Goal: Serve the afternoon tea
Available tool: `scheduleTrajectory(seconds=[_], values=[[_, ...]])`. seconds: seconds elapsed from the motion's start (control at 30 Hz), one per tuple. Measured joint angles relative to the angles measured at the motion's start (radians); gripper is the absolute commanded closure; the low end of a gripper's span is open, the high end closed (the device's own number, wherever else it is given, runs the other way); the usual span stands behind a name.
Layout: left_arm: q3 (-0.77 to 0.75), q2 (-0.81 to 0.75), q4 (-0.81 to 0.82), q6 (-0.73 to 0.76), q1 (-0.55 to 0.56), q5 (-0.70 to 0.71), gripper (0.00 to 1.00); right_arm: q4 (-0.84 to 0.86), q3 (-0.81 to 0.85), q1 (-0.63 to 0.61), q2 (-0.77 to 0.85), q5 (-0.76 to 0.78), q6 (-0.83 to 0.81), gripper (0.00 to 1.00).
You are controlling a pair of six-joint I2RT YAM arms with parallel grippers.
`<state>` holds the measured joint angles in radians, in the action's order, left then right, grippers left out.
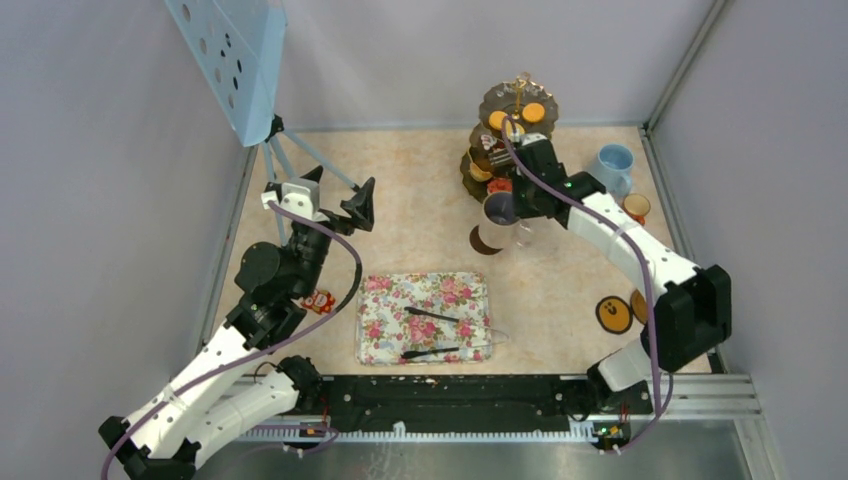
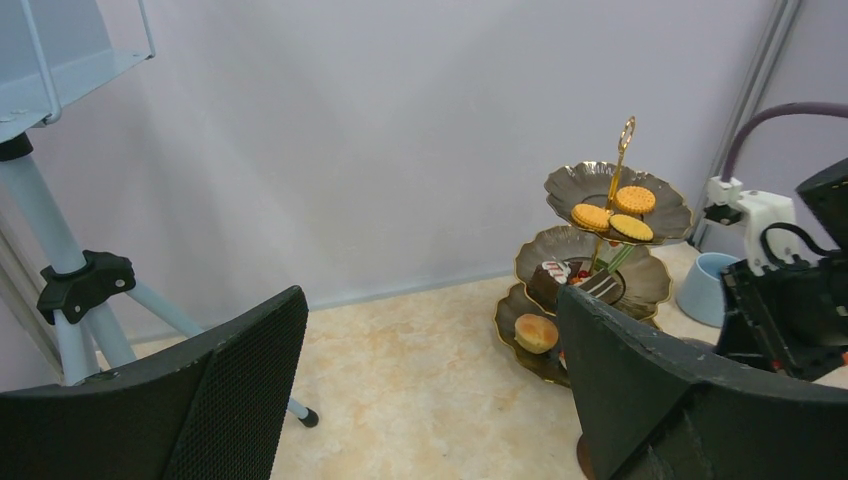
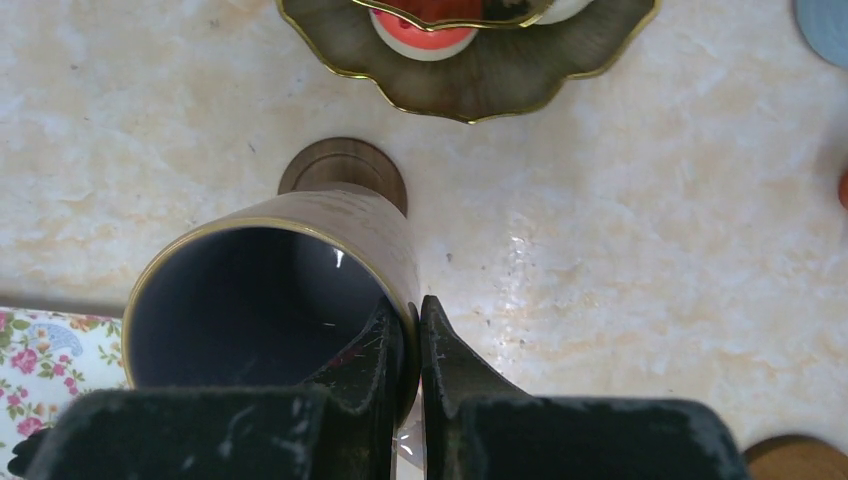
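Note:
My right gripper (image 3: 410, 310) is shut on the rim of a pale cup (image 3: 350, 225) with a gold edge and a dark inside. One finger is inside the cup and one outside. The cup hangs tilted over a round dark coaster (image 3: 340, 165), just in front of the dark scalloped stand (image 1: 510, 130). Orange rounds (image 2: 612, 212) lie on the stand's top tier, cake slices (image 2: 575, 280) on the middle one, and a bun (image 2: 537, 333) on the lowest. My left gripper (image 1: 340, 205) is open and empty, raised at the left and facing the stand.
A light-blue cup (image 1: 612, 168) and a small orange-brown cup (image 1: 636, 207) stand at the right. Two round pieces (image 1: 613, 314) lie near the right arm. The floral tray (image 1: 380, 330) holds black tongs (image 1: 432, 316). A tripod (image 1: 285, 150) stands at the back left.

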<state>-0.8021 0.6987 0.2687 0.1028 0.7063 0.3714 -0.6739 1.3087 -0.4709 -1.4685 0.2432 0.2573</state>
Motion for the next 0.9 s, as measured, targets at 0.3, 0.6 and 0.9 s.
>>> scheduleTrajectory(seconds=[0.3, 0.6, 0.9], values=[[0.0, 0.0, 0.0, 0.0, 0.0, 0.0, 0.01, -0.008, 0.083, -0.055, -0.187, 0.031, 0.035, 1.0], [0.0, 0.0, 0.0, -0.004, 0.0, 0.0, 0.01, 0.004, 0.087, -0.062, -0.212, 0.06, 0.054, 1.0], [0.0, -0.001, 0.0, -0.004, 0.0, 0.0, 0.01, 0.027, 0.087, -0.063, -0.235, 0.068, 0.058, 1.0]])
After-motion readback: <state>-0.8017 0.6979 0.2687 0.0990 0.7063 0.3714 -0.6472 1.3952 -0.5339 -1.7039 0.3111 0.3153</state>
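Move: The brown coaster that the held grey mug is bound for lies about 7 cm to the right hand's left, 2 cm ahead and some 16 cm below; this hand has the mug's right rim between its fingers. The cake stand rises about 15 cm ahead and 2 cm left, its middle 3 cm below hand height. The floral tray lies some 17 cm back, 22 cm left and 16 cm down. From the left hand, the coaster is about 26 cm right, 10 cm ahead and 38 cm below. The grey mug, still pinched by its right rim in the shut right fingers, goes down about 5 cm while it is also carried some 3 cm left and a little forward, bringing it over the brown coaster in front of the cake stand. Most of this comes early; then the hand slows to a creep, keeping its grip with the wrist barely tilting. ##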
